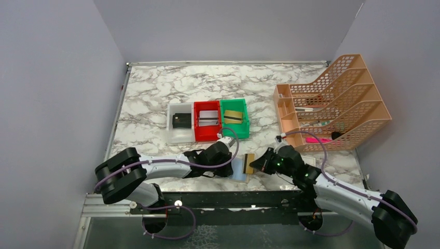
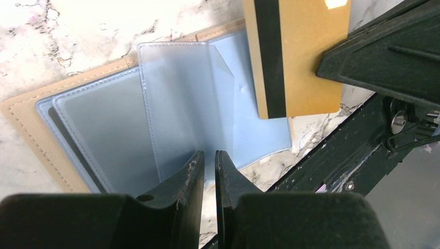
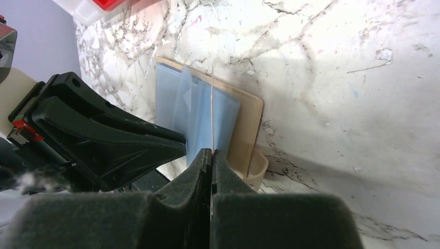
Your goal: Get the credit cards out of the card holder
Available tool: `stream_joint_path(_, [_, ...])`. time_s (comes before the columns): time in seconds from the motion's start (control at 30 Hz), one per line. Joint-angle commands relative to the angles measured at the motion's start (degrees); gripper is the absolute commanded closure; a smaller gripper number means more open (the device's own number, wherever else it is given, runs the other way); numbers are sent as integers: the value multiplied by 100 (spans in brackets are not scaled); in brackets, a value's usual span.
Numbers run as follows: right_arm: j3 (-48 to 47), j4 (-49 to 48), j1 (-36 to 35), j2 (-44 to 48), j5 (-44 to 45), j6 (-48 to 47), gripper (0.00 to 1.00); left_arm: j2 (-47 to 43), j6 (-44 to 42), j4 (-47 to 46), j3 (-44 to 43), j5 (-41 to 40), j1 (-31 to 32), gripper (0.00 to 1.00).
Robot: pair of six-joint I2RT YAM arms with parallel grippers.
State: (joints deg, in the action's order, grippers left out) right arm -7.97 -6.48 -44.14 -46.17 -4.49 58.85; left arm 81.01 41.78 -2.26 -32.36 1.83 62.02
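Observation:
The tan card holder (image 1: pixel 239 172) lies open on the marble near the front edge, its bluish-grey sleeves (image 2: pixel 104 129) facing up. My left gripper (image 2: pixel 209 155) is opening at one clear sleeve (image 2: pixel 181 104), which stands up from the holder (image 2: pixel 31 124). My right gripper (image 3: pixel 212 153) is shut on a gold credit card with a black stripe (image 2: pixel 296 57), held above the holder's right half and clear of the sleeves. The right wrist view shows that card edge-on as a thin line (image 3: pixel 212 104) over the holder (image 3: pixel 251 124). From above, the card (image 1: pixel 249 163) sits between the left gripper (image 1: pixel 232 162) and the right gripper (image 1: pixel 257 167).
Three small bins stand behind the holder: a white one (image 1: pixel 179 136) with a black item, a red one (image 1: pixel 206 136) with greyish cards, a green one (image 1: pixel 239 132) with a gold card. An orange file rack (image 1: pixel 332 104) fills the right. A black rail (image 1: pixel 223 199) runs along the near edge.

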Motion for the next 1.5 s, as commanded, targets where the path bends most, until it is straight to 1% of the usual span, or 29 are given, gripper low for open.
stream_joint_path(0.0, [-134,496,19,326,384,-139,96,-298,24,121,101,-226,29,82])
stream_joint_path(0.03, [-135,492,19,355,378,-164,96,-350,23,121,107,-243,33,80])
stream_joint_path(0.23, [-221,393,20,337,191,-366,96,-725,-10,335,116,-520,30,60])
stream_joint_path(0.37, [-240,279,19,293,54,-443,96,-885,-173,964,-36,-984,21,47])
stream_joint_path(0.47, [-249,208,19,322,-33,-527,96,-956,-318,1400,-190,-1285,-41,40])
stream_joint_path(0.53, [-286,198,19,375,-60,-601,96,-1037,-369,1609,-261,-1436,-89,33])
stream_joint_path(0.6, [-341,215,19,433,-54,-709,96,-1134,-404,1749,-291,-1540,-165,29])
stream_joint_path(0.7, [-487,336,19,502,48,-886,96,-1335,-413,2106,-369,-1615,-428,27])
stream_joint_path(0.8, [-707,541,27,508,198,-1110,96,-1661,-414,2551,-486,-1622,-830,26])
stream_joint_path(0.9, [-922,616,24,459,342,-1356,96,-2177,-502,2868,-499,-1675,-1335,24])
stream_joint_path(0.97, [-1068,620,20,390,436,-1525,96,-2543,-568,3070,-506,-1796,-1690,21])
stream_joint_path(1.03, [-1246,603,19,301,508,-1745,96,-2909,-487,3211,-518,-1895,-1897,17])
stream_joint_path(1.13, [-1539,577,20,96,583,-2063,96,-3330,-509,3554,-734,-1928,-2017,13])
stream_joint_path(1.2, [-1738,523,19,-79,673,-2239,96,-3543,-603,3726,-832,-2049,-2018,2])
stream_joint_path(1.3, [-2011,292,21,-417,769,-2565,96,-3695,-1026,3824,-867,-2082,-2023,1])
stream_joint_path(1.47, [-2745,80,20,-1380,762,-3359,96,-3555,-1115,3832,-869,-1937,-2018,1])
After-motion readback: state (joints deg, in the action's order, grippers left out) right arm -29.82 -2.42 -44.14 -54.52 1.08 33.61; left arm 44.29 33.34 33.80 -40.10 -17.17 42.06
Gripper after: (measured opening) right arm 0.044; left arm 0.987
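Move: The right hand holds the gold card just off the open card holder's right edge. The green box of gold cards lies about 25 cm ahead and 8 cm to the left of this hand, the red box 12 cm left of the green, and the card holder's middle 9 cm left, about level ahead and slightly below. From the left hand, the holder's middle is roughly 1 cm ahead and 1 cm left, just beneath, the green box some 25 cm ahead, 1 cm right, and the white box 25 cm ahead and 25 cm left. The right hand keeps its pinch on the gold card, nearly in place at first, then lifts it some 10 cm while carrying it about 7 cm forward towards the green box's near side, the wrist tilting about 25 degrees so the fingertips come up. The left hand rises a little off the card holder, then sweeps some 16 cm left, 13 cm up and 8 cm forward, opening its fingers wide and swinging the wrist counter-clockwise, clearing the holder and nearing the white box. ##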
